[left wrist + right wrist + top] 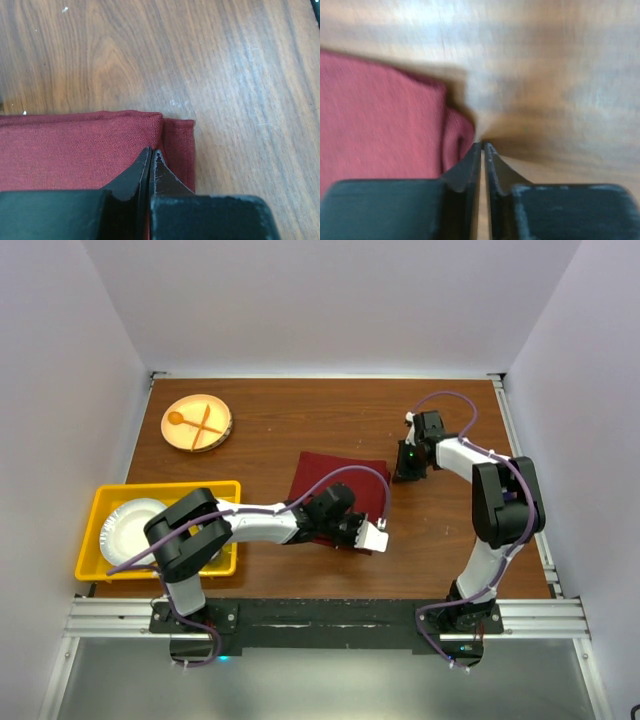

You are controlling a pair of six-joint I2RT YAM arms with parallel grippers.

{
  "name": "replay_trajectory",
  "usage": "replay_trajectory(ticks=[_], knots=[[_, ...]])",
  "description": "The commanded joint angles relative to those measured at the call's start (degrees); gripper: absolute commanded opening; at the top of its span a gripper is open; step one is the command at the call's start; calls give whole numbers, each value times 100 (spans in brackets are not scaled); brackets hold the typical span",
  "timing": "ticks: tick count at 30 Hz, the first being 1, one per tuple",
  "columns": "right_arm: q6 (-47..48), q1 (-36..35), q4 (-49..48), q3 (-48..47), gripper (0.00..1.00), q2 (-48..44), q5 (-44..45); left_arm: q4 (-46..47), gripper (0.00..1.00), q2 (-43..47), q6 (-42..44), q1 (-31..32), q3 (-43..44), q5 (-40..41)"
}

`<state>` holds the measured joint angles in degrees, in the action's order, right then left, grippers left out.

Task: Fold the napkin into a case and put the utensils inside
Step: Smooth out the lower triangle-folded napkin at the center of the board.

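Note:
The maroon napkin (335, 475) lies folded in layers at the table's middle. My left gripper (368, 533) sits low over its near right corner. In the left wrist view the jaws (152, 150) are shut at the edge of the napkin's (75, 150) upper layer, with a red sliver of cloth between them. My right gripper (405, 472) hangs just past the napkin's far right edge. Its fingers (483, 145) stand a narrow slit apart with bare wood showing through, and the napkin (375, 115) lies just to their left. The utensils are in view, but a case is not.
A yellow bin (100, 500) holding a silvery plate (130, 525) stands at the left edge. A round wooden plate (215, 435) with an orange spoon and fork (195, 422) sits at the back left. White walls close in on three sides.

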<state>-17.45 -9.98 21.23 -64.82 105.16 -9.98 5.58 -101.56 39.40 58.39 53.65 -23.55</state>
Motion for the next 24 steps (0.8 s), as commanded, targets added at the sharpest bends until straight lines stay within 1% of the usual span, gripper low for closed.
replay_trajectory(ticks=[1, 2, 3, 4, 5, 7, 8, 10, 11, 15, 20, 24], knots=[[356, 346, 741, 57, 26, -523, -557, 267, 0, 250, -178, -109, -74, -88], [365, 443, 768, 66, 42, -593, -671, 294, 0, 268, -195, -109, -91, -97], [365, 540, 786, 83, 49, -715, -777, 311, 0, 294, -222, -143, -100, -123], [365, 723, 777, 101, 55, -769, -1065, 320, 0, 294, -231, -152, -91, -132], [365, 804, 760, 136, 65, -795, -1172, 329, 0, 286, -222, -161, -91, -141], [260, 944, 549, 258, 75, -875, -1688, 338, 0, 294, -239, -170, -83, -185], [182, 962, 453, 303, 86, -866, -1909, 347, 0, 268, -240, -179, -74, -194], [-82, 980, 198, 425, 95, -744, -2418, 321, 0, 259, -248, -179, -47, -211], [-213, 980, 84, 487, 98, -708, -2586, 312, 0, 251, -240, -188, -39, -220], [-898, 980, -584, 786, 98, -629, -3044, 285, 0, 251, -248, -214, -21, -238], [-1374, 980, -1085, 1032, 98, -532, -3457, 285, 0, 259, -274, -232, -30, -255], [-1577, 971, -1367, 1120, 98, -480, -3642, 303, 0, 268, -319, -240, -30, -273]])
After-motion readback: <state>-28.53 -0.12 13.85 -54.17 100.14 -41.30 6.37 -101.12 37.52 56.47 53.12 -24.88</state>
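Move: My shut right fingers stand just outside the folded napkin's right edge. The middle of that edge is about 7 cm back and 3 cm to the left, the far-right corner some 3 cm ahead and 2 cm left, both about 1 cm below. My left hand's closed tips are at the near-right corner, which is roughly 3 cm back, 2 cm right and 1 cm below; from there the edge's middle is about 9 cm ahead and 4 cm right. I open my right fingers from nearly shut to wide and lift about 4 cm clear of the board, backing off to the right by some 3 cm. Then I swing back left about 5 cm and a little towards my base, rolling the wrist some 30 degrees so the fingers slant leftward at the napkin's right edge. My left hand stays almost in place, closed, keeping its pinch by the near-right corner. ##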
